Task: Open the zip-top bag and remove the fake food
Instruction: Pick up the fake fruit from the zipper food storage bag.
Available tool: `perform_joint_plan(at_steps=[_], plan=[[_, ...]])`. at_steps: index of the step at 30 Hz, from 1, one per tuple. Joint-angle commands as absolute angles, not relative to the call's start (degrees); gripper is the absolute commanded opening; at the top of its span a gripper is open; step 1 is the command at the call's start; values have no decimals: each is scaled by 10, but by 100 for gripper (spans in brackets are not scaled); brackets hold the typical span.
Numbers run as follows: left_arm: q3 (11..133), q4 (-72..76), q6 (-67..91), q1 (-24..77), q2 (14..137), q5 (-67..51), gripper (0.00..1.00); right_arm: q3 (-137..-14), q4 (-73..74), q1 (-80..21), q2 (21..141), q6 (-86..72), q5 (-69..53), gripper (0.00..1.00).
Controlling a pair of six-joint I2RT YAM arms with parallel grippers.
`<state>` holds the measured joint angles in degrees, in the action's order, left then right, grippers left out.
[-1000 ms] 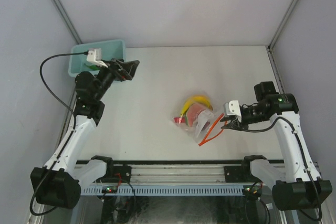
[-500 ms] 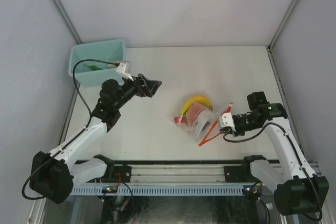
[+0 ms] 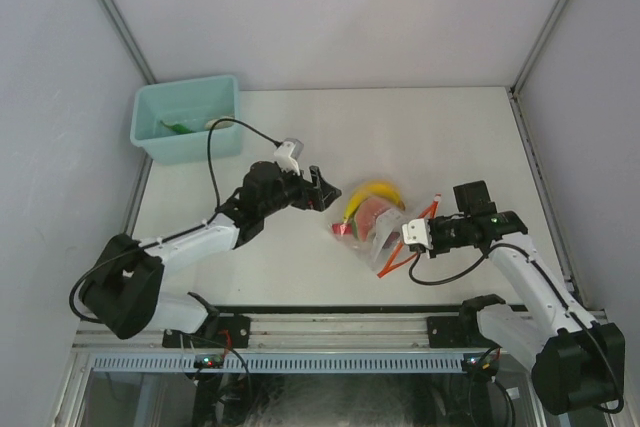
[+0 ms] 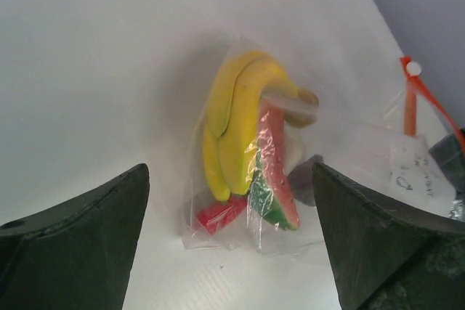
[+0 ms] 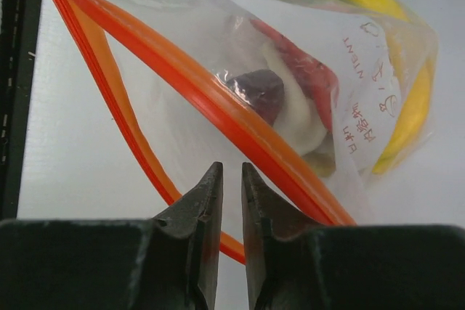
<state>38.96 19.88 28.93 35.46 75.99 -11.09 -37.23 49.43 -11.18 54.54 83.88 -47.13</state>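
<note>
The zip-top bag point(image 3: 372, 235) lies mid-table, clear, with its red-orange zip strip point(image 3: 405, 243) spread apart at the right end. Inside is the fake food: a yellow banana point(image 4: 232, 121), a red-and-green wedge point(image 4: 275, 188), a red piece point(image 4: 218, 215) and a whitish piece point(image 5: 294, 117). My left gripper point(image 4: 229, 179) is open wide, just left of the bag's closed end and apart from it. My right gripper point(image 5: 231, 170) is shut to a thin slit. Its tips sit between the two orange strips point(image 5: 218, 99) at the bag's mouth. Whether film is pinched does not show.
A teal bin point(image 3: 186, 84) stands at the back left corner with a green item point(image 3: 178, 127) in it. A white label point(image 5: 367, 78) is on the bag. Grey walls close off the table's sides and back.
My left arm swung from the teal bin to the bag's left side, jaws still wide. My right gripper came down at the bag's mouth and narrowed its jaws. The bag stayed put.
</note>
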Motion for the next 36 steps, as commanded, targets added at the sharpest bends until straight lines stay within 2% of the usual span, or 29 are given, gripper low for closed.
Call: perform_joint_plan(at_steps=[1, 11, 26, 31, 36], plan=[[402, 215, 282, 374, 799, -96, 95, -358, 402, -128, 547, 812, -462, 17], [429, 208, 274, 395, 888, -114, 92, -330, 336, -165, 576, 793, -447, 23], [455, 191, 275, 396, 963, -173, 68, -308, 246, -207, 633, 770, -413, 28], [462, 188, 279, 396, 976, -187, 62, -308, 220, -212, 655, 760, -406, 37], [468, 187, 286, 396, 983, -199, 60, -308, 210, -221, 674, 768, -404, 45]])
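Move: The dark fruit inside the bag lies about 4 cm forward, 6 cm left and 8 cm below the right hand, with the orange zipper mouth just ahead-left of that hand and the watermelon slice some 9 cm forward and 10 cm left. The red fruit in the closed corner sits about 4 cm back, 5 cm right and 14 cm below the left hand; the banana is 2 cm forward and 11 cm right of that hand. The bag's closed corner with the red fruit is straddled by the left fingers, which come down about 12 cm, drifting right and a little back, tip further down and close part-way around it. Towards the dark fruit the right hand works into the orange mouth, down some 5 cm and also left and forward, its nearly shut fingers spreading about halfway. ##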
